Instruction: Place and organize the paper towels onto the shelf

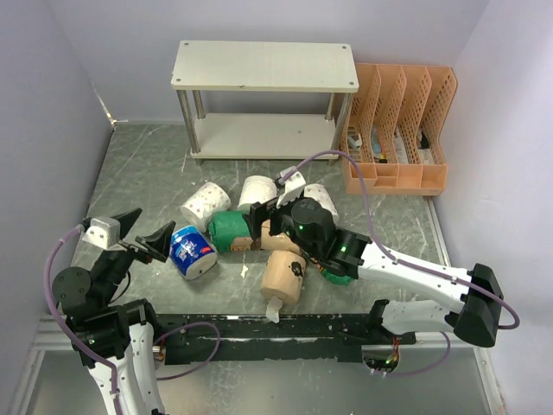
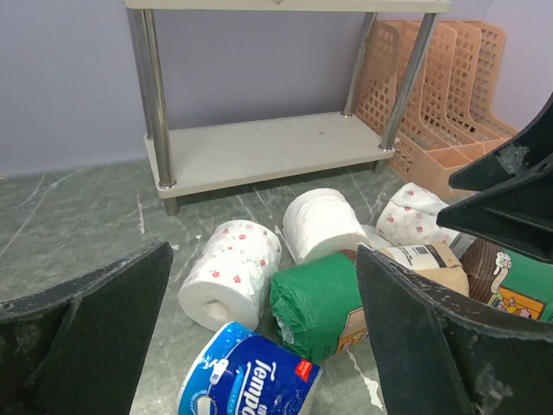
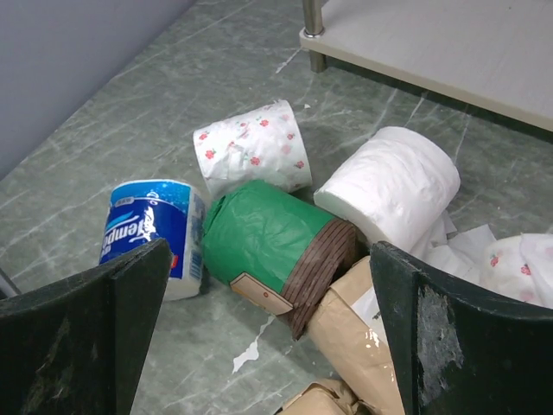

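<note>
The shelf (image 1: 263, 66) stands at the back of the table, with both boards bare. Several paper towels lie in a heap in front of it: a patterned roll (image 1: 201, 204), a plain white roll (image 1: 257, 190), a green-wrapped roll (image 1: 229, 231), a blue-white roll (image 1: 193, 252) and a tan roll (image 1: 282, 277). My left gripper (image 1: 145, 232) hangs open just left of the blue-white roll (image 2: 246, 380). Open as well, my right gripper (image 1: 263, 220) hovers over the heap, with the green-wrapped roll (image 3: 259, 229) and a tan roll (image 3: 354, 320) below its wide jaws.
An orange perforated file organizer (image 1: 397, 130) stands right of the shelf. Grey walls close in the left, back and right sides. A black strip (image 1: 276, 337) runs along the near edge between the arm bases.
</note>
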{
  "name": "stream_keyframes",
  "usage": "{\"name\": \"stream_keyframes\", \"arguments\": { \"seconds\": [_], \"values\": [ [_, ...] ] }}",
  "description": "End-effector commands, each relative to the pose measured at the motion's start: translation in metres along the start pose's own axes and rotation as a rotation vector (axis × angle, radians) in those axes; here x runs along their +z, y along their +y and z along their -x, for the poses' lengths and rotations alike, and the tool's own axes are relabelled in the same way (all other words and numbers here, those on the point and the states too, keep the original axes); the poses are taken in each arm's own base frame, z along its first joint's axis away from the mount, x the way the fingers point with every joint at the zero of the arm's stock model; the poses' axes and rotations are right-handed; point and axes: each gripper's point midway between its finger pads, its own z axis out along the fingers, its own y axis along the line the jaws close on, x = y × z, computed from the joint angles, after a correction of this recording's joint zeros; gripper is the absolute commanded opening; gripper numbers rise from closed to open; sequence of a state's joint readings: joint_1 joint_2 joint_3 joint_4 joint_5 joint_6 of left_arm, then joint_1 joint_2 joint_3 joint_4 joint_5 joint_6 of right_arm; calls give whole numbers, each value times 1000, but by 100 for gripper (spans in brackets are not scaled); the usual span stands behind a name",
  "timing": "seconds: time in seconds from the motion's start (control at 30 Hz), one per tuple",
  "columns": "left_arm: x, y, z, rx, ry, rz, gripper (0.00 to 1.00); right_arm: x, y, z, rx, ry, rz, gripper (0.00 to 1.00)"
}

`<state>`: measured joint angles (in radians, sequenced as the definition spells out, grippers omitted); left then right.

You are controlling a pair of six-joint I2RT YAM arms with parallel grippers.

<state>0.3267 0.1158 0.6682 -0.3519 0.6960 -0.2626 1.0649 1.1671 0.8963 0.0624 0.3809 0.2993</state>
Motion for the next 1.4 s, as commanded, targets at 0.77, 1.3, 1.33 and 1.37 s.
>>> {"name": "stream_keyframes", "arguments": {
  "seconds": [0.77, 1.3, 1.33, 1.37],
  "values": [
    [-4, -10, 7, 31, -52, -36, 99, -18, -108, 1, -59, 69, -575, 100],
    [-9, -16, 11, 50, -69, -48, 99, 14, -88, -53, 28, 205, -417, 59],
    [-9, -16, 11, 51, -70, -47, 99, 12, -102, -55, 77, 217, -446, 47],
    [-9, -15, 11, 53, -71, -45, 99, 11, -111, -57, 126, 237, -451, 43]
  ]
}}
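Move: The brown roll with the barcode label lies about 5 cm ahead of the open right hand, 6 cm to its right and 13 cm below. The green roll sits some 6 cm ahead and 8 cm left of that hand, the plain white roll 16 cm ahead and 1 cm left, and the flowered roll 14 cm ahead and 15 cm right, all at about the same depth. From the left hand the brown roll is roughly 12 cm ahead, 26 cm right and 18 cm down. Rightward and forward first, the right hand swings about 9 cm across and 5 cm out with jaws wide, turning some 30 degrees clockwise until it is over the labelled brown roll. It then drops roughly 9 cm towards it, easing a little back to the left, fingers tipping down and left side dipping, and closes to about half open around the label; contact can't be made out. ##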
